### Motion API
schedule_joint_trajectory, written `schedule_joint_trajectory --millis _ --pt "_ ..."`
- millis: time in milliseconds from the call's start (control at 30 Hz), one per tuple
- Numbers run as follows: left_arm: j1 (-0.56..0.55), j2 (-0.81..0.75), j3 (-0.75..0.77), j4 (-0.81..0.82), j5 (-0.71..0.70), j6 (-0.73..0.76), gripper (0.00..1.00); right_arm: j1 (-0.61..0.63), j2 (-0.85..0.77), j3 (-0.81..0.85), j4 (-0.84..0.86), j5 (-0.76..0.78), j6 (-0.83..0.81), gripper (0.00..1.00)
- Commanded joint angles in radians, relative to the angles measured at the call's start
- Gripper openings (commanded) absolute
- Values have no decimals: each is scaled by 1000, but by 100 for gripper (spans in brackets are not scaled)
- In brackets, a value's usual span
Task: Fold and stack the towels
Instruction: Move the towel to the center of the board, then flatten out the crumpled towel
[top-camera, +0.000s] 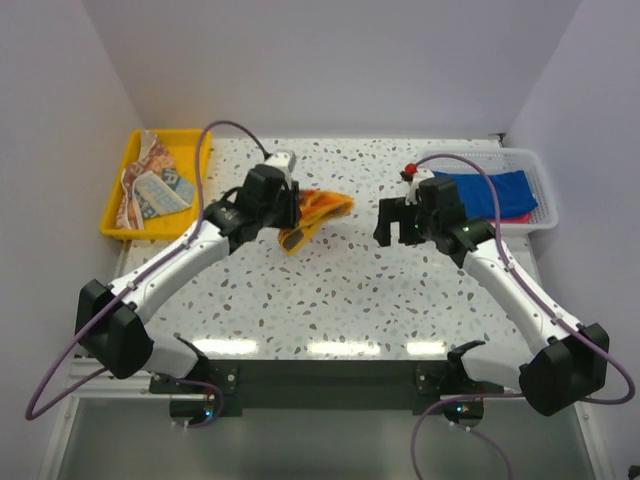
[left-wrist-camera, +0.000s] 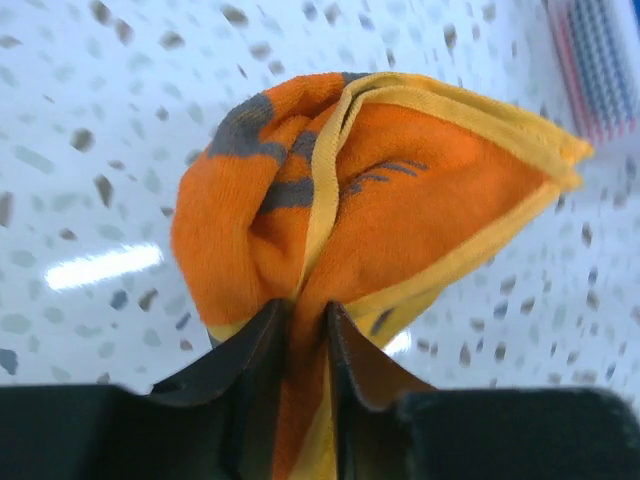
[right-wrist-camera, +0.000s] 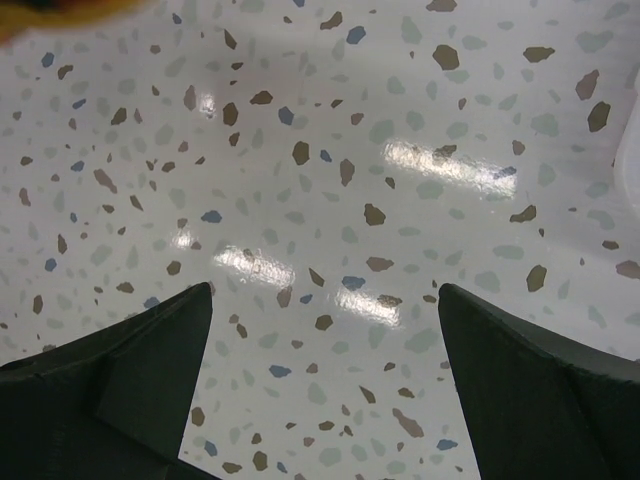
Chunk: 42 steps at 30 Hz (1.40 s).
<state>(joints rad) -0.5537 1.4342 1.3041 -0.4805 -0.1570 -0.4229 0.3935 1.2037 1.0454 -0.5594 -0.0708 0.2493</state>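
Note:
An orange towel with a yellow edge (top-camera: 320, 210) hangs bunched over the table's middle, and my left gripper (top-camera: 290, 215) has it. In the left wrist view the orange towel (left-wrist-camera: 400, 200) bulges out past the left gripper (left-wrist-camera: 305, 310), whose two fingers stand close together with cloth pinched between them. My right gripper (top-camera: 395, 222) hovers to its right, wide open and empty; in its own view the right gripper (right-wrist-camera: 325, 290) frames only bare table. A blue towel (top-camera: 490, 190) lies on a pink towel (top-camera: 517, 215) in the white basket. An orange-blue printed towel (top-camera: 150, 185) lies crumpled in the yellow tray.
The yellow tray (top-camera: 205, 165) sits at the back left of the speckled table. At the back right stands the white mesh basket (top-camera: 545, 190). Walls close in the table on three sides.

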Motion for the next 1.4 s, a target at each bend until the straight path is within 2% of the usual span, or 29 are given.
schedule_joint_trajectory --millis 0,100,167,400,500,533,633,800,1000,1267,1367 --pt "-77 -64 -185 138 40 -43 43 5 -18 -27 10 -21 -12 99" --pt "-106 -78 -273 105 63 -56 57 10 -19 -56 26 -43 -2 98" --pt "-123 -100 -331 91 68 -59 60 19 -13 -79 30 -46 1 98" --pt "-258 -107 -411 97 -9 -50 60 48 82 -139 76 -55 54 90" --pt "-324 -54 -368 102 -45 -45 60 48 131 -160 148 -63 87 81" --pt "-347 -26 -352 108 -53 -47 60 48 149 -162 165 -76 94 74" --pt "-361 15 -338 138 -53 -68 59 48 232 -148 237 -116 114 68" --pt "-359 29 -330 134 -88 -115 60 48 345 -140 344 -149 137 56" --pt "-327 17 -316 91 -125 -125 61 48 422 -154 420 -176 145 52" --pt "-174 -49 -367 77 -82 -96 61 48 467 -170 451 -225 150 36" --pt "-137 -72 -376 63 -99 -76 62 50 464 -171 451 -247 153 33"
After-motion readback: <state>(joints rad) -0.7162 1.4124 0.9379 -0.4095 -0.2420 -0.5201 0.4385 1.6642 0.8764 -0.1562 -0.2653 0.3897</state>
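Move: The orange towel still trails from the barely parted left fingers, its middle roughly 7 cm ahead, 7 cm to the right and 9 cm below that hand. From the open right hand the towel's middle is about 18 cm left, 4 cm ahead and 5 cm down. The white basket stands some 27 cm to the right of the right hand, 18 cm ahead and 14 cm below; the yellow box is 40 cm left, 17 cm ahead and 18 cm below the left hand. Open the left gripper to let go of the towel while pulling it back and down about 14 cm each and drifting right, then bring it forward and left again, fingers open, beside the towel's left edge. Sink the right gripper some 16 cm and 6 cm left, tipping about 20 degrees nose-down, and close its fingers around the towel's right-hand corner. ##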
